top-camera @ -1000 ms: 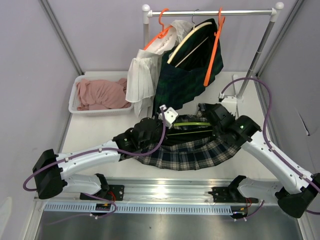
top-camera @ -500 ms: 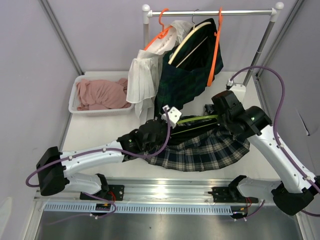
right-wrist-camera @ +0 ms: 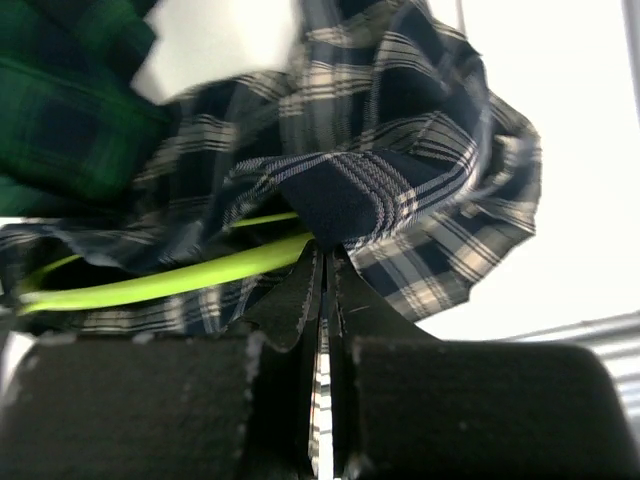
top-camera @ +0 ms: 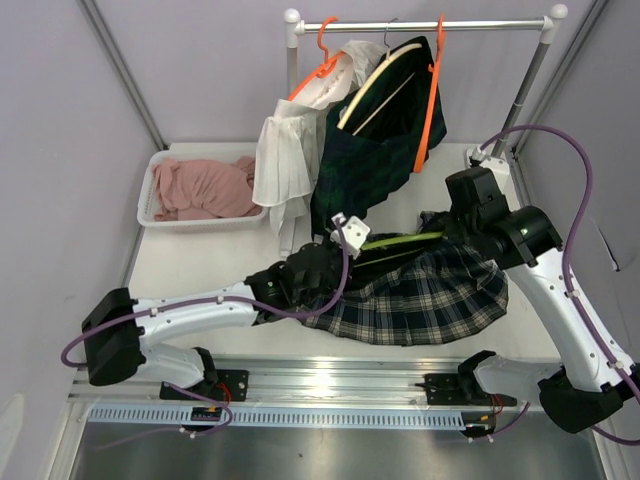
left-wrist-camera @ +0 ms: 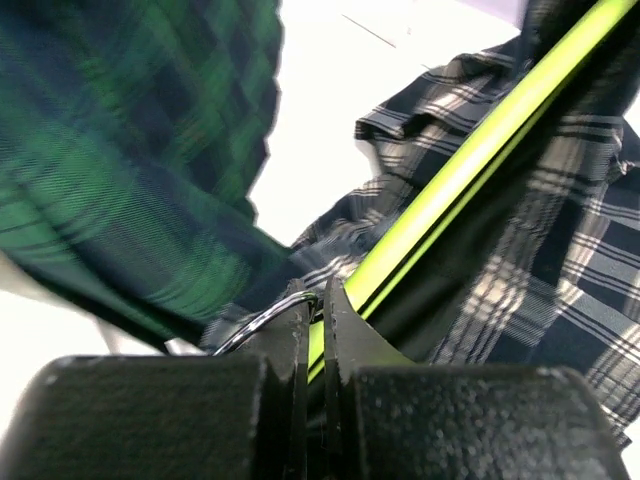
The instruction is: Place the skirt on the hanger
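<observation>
A navy-and-white plaid skirt [top-camera: 420, 295] hangs lifted over the table's middle, draped around a lime-green hanger [top-camera: 400, 241]. In the left wrist view my left gripper [left-wrist-camera: 318, 300] is shut on the green hanger [left-wrist-camera: 470, 165] right beside its metal hook [left-wrist-camera: 262, 318]. My right gripper [right-wrist-camera: 322, 258] is shut on the skirt's dark waistband [right-wrist-camera: 345, 200], with plaid cloth pinched between its jaws and the hanger's green bar [right-wrist-camera: 170, 280] just to its left. From above, the left gripper [top-camera: 335, 250] holds the hanger's middle and the right gripper [top-camera: 448, 232] holds its right end.
A clothes rail [top-camera: 420, 24] at the back carries orange hangers [top-camera: 428, 95], a white garment [top-camera: 285, 155] and a dark green plaid garment [top-camera: 365, 150] hanging close above the skirt. A white basket [top-camera: 152, 190] with pink clothing [top-camera: 205, 187] stands at the back left.
Both arms have carried the hanger and skirt slightly to the right. The right arm has risen toward the rail's right post, and the skirt hangs more fully spread.
</observation>
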`<state>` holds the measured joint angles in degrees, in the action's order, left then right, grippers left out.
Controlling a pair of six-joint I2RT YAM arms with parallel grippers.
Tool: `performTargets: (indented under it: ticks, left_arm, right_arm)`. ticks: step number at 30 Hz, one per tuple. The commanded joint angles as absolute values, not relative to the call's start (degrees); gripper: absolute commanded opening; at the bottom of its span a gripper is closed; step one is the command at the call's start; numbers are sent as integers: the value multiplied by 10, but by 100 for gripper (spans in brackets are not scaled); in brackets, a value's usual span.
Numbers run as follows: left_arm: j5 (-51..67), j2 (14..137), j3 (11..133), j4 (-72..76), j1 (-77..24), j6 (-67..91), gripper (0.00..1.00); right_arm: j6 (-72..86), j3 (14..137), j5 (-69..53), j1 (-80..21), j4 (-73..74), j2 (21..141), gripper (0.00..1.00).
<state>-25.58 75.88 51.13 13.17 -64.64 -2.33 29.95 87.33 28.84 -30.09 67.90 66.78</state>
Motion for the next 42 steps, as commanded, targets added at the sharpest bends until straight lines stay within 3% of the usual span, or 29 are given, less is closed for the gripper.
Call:
performTargets:
  ticks: [1, 8, 22, 29, 37, 42]
  left_arm:
    - [-194, 823, 509, 14, -668, -19, 0]
    - [-202, 860, 514, 11, -667, -10, 0]
    - [-192, 756, 612, -32, -667, -22, 0]
    - [-204, 719, 666, -64, -667, -40, 0]
    - [-219, 719, 811, -148, -662, -80, 0]
    - [-178, 714, 820, -147, -649, -75, 0]
  right_arm:
    - [301, 904, 228, -314, 574, 643, 0]
    - [299, 906, 212, -302, 569, 641, 0]
    - [350, 795, 221, -386, 541, 608, 0]
    - [346, 820, 224, -397, 571, 594, 0]
    - [341, 888, 229, -407, 606, 591, 0]
    - [339, 896, 214, -417, 621, 579, 0]
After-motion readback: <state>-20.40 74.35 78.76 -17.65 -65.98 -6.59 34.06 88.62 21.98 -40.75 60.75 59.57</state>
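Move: The skirt's waistband, in the right fingers, lies about 20 cm right, 2 cm ahead and 4 cm above the left hand, which grips the green hanger by its hook. From the right hand, the middle of the bare hanger arm is about 10 cm left, 1 cm back, 3 cm down. The green dress hangs some 16 cm ahead, 4 cm right and 5 cm above the left hand. Left dips 4 cm, then lifts the pinched hanger about 16 cm; right brings the pinched waistband left, then up. ##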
